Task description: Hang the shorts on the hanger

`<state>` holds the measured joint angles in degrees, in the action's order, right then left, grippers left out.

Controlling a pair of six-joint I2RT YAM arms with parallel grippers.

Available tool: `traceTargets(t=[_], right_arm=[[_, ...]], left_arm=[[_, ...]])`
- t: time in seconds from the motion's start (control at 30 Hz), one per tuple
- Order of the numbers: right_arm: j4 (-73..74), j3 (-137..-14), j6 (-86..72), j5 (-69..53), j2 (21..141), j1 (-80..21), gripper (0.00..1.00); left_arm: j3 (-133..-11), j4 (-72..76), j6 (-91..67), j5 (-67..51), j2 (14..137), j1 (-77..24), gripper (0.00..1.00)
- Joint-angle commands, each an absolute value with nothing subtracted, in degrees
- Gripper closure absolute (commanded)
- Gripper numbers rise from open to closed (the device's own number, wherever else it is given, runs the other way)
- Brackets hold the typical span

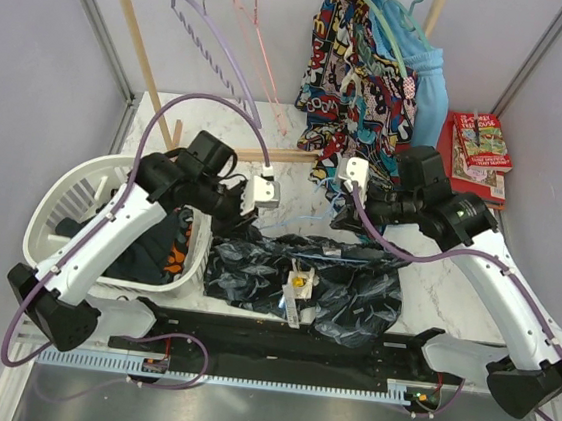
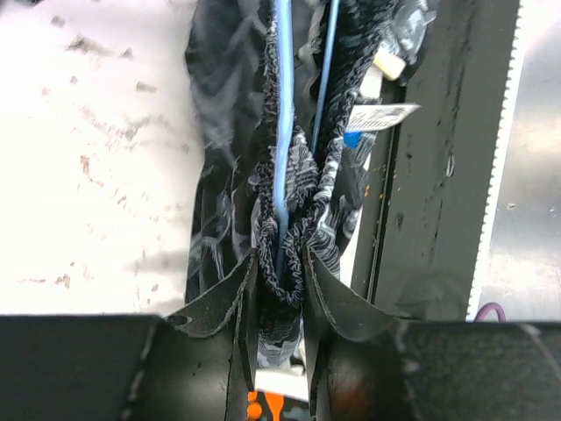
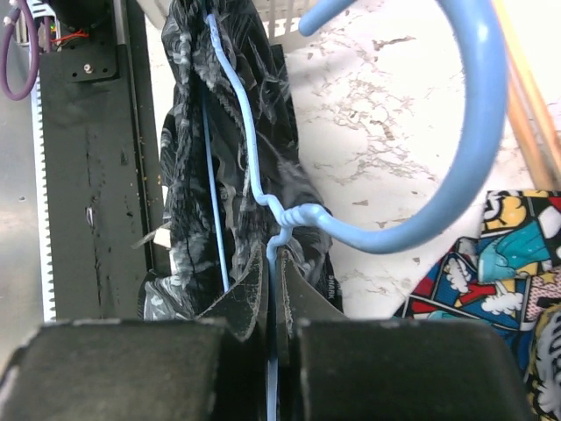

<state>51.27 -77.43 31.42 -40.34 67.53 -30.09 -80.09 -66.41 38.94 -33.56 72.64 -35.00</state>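
The dark leaf-print shorts (image 1: pixel 343 287) hang bunched over the marble table between the two arms, white tag (image 2: pixel 381 116) showing. The pale blue wire hanger (image 3: pixel 478 158) runs through the shorts' waistband (image 2: pixel 298 175). My left gripper (image 2: pixel 279 263) is at the left end of the shorts. Its jaws stand slightly apart around the gathered waistband and the hanger wire (image 2: pixel 282 132). My right gripper (image 3: pixel 273 254) is shut on the hanger wire just below its twisted neck, with the hook curving up over the table. From above, the left gripper (image 1: pixel 248 217) and right gripper (image 1: pixel 346 215) face each other.
A white laundry basket (image 1: pixel 65 208) with dark clothes stands at the left. A wooden rack (image 1: pixel 142 50) behind holds a lavender hanger (image 1: pixel 213 43), a pink hanger (image 1: pixel 264 38), a comic-print garment (image 1: pixel 361 68) and a light-blue garment (image 1: pixel 430 80). Red books (image 1: pixel 480 151) lie far right.
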Motion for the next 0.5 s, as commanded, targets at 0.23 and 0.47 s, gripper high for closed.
traceTargets(t=[0.23,0.47], right_arm=[[55.37,-87.88,30.95,-34.90,67.41,-28.83,1.00],[62.04,-97.37,28.39,-19.18,70.92,-27.52,1.00]], left_arm=[[-87.87,-70.49,39.83,-39.63,69.96,-29.79,0.35],[-92.11,-61.98,30.86,-36.14,67.50,-29.36,0.23]])
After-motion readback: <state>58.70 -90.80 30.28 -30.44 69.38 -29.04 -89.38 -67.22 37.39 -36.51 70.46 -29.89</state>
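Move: The left fingers are at the left end of the shorts' waistband; the shorts' middle lies about 13 cm to the right, 5 cm back and 6 cm below, and the laundry basket some 22 cm left, 3 cm ahead and slightly lower. The right hand still pinches the blue hanger; from it the rail is roughly 17 cm ahead, straight in line and 30 cm up, and the patterned clothes about 15 cm ahead, 3 cm right and 10 cm up. Left fingers open off the waistband and rise about 7 cm; right lifts the still-pinched hanger about 5 cm. ##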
